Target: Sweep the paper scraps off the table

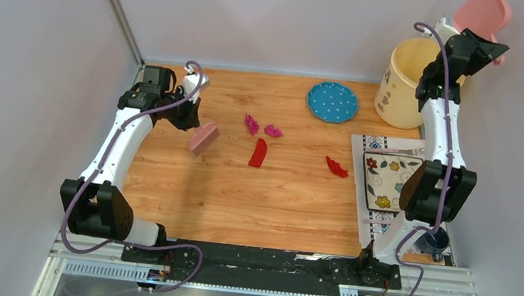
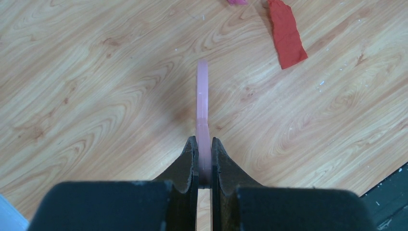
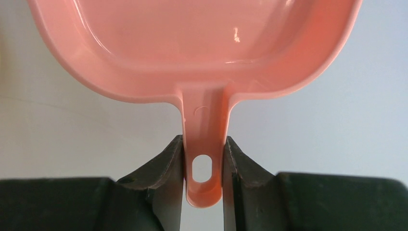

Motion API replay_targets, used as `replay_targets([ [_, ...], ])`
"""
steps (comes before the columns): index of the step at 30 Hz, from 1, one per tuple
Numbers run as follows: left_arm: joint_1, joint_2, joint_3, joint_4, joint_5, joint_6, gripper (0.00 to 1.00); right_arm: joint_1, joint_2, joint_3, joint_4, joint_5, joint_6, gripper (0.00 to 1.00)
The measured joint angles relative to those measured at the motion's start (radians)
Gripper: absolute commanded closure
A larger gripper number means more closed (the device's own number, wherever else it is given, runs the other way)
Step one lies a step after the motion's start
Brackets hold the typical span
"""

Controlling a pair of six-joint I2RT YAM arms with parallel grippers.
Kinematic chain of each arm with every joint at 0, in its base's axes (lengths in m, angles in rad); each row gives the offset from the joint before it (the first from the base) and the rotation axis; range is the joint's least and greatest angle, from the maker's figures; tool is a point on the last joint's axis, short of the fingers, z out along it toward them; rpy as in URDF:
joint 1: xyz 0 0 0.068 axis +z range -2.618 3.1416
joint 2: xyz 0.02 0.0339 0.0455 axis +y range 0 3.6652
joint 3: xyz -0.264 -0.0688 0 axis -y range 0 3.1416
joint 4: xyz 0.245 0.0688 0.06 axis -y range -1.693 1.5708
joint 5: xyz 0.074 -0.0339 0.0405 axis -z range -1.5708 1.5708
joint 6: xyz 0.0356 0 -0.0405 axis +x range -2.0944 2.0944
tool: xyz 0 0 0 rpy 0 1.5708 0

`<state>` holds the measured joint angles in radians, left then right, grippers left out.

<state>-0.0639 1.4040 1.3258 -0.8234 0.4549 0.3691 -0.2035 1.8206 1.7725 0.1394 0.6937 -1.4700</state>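
Observation:
Four paper scraps lie mid-table (image 1: 275, 206): two magenta wads (image 1: 251, 123) (image 1: 273, 130), a red strip (image 1: 259, 152) and a red bit (image 1: 336, 167). My left gripper (image 1: 192, 117) (image 2: 204, 140) is shut on a pale pink hand brush (image 1: 203, 138) (image 2: 202, 91), which hangs over the wood left of the scraps. In the left wrist view the red strip (image 2: 286, 33) lies ahead and to the right of the brush. My right gripper (image 1: 469, 39) (image 3: 204, 139) is raised at the back right, shut on the handle of a pink dustpan (image 1: 482, 15) (image 3: 192, 48).
A cream bucket (image 1: 404, 82) stands at the back right under the dustpan. A blue dotted plate (image 1: 332, 101) lies beside it. A white patterned placemat (image 1: 382, 146) with a floral dish (image 1: 385, 180) covers the right side. Grey walls enclose the table.

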Motion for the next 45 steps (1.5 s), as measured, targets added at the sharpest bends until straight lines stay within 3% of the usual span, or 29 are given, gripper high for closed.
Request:
replay_targets([
  [4,0.0,-0.03,-0.017,0.0,0.005,-0.001,1.0,0.001,-0.056,0.012,-0.072,-0.017,0.089,1.0],
  [11,0.0,-0.058,-0.022,0.006,0.019,-0.012,1.0,0.055,-0.17,0.095,-0.491,-0.256,0.477,1.0],
  [17,0.0,-0.058,-0.022,0.04,0.039,-0.045,1.0,0.291,-0.416,0.021,-0.651,-0.555,0.846,1.0],
  [21,0.0,-0.058,-0.022,0.066,0.068,-0.076,1.0,0.485,-0.509,-0.043,-0.717,-0.668,1.013,1.0],
  [27,-0.014,-0.048,-0.028,0.111,0.068,-0.1,1.0,0.739,-0.384,-0.062,-0.967,-0.713,1.18,1.0],
  [32,-0.063,0.029,-0.023,0.172,-0.003,-0.09,1.0,0.884,-0.227,-0.188,-1.186,-0.702,1.284,1.0],
  [36,-0.109,0.165,0.061,0.215,-0.058,-0.077,1.0,0.945,-0.177,-0.316,-1.266,-0.749,1.349,1.0],
  [45,-0.216,0.444,0.29,0.322,-0.211,0.039,1.0,0.946,-0.103,-0.412,-1.291,-0.783,1.421,1.0],
])
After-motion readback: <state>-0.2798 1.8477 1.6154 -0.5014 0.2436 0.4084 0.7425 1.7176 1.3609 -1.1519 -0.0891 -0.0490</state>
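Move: My right hand is high beside the waste bin with the emptied dustpan. The red strip lies about 59 cm to its left, 15 cm back and some 42 cm below; the right red scrap is 36 cm left, 17 cm back, and the bin 13 cm left, 4 cm ahead. From my left hand, which holds the brush, the near pink scrap is 8 cm ahead, 14 cm right and 20 cm below, the second pink scrap 6 cm ahead, 21 cm right, and the red strip 18 cm right, 2 cm back. I swing the dustpan in my right hand fast to the left, about 45 cm away from the bin, then back and some 35 cm down to the near-right end of the red strip, turning that hand until its fingers point straight down. My left hand keeps the brush, lifts it a little, then reaches about 14 cm forward and 8 cm right, sinking slightly, towards the far-left side of the pink scraps. ##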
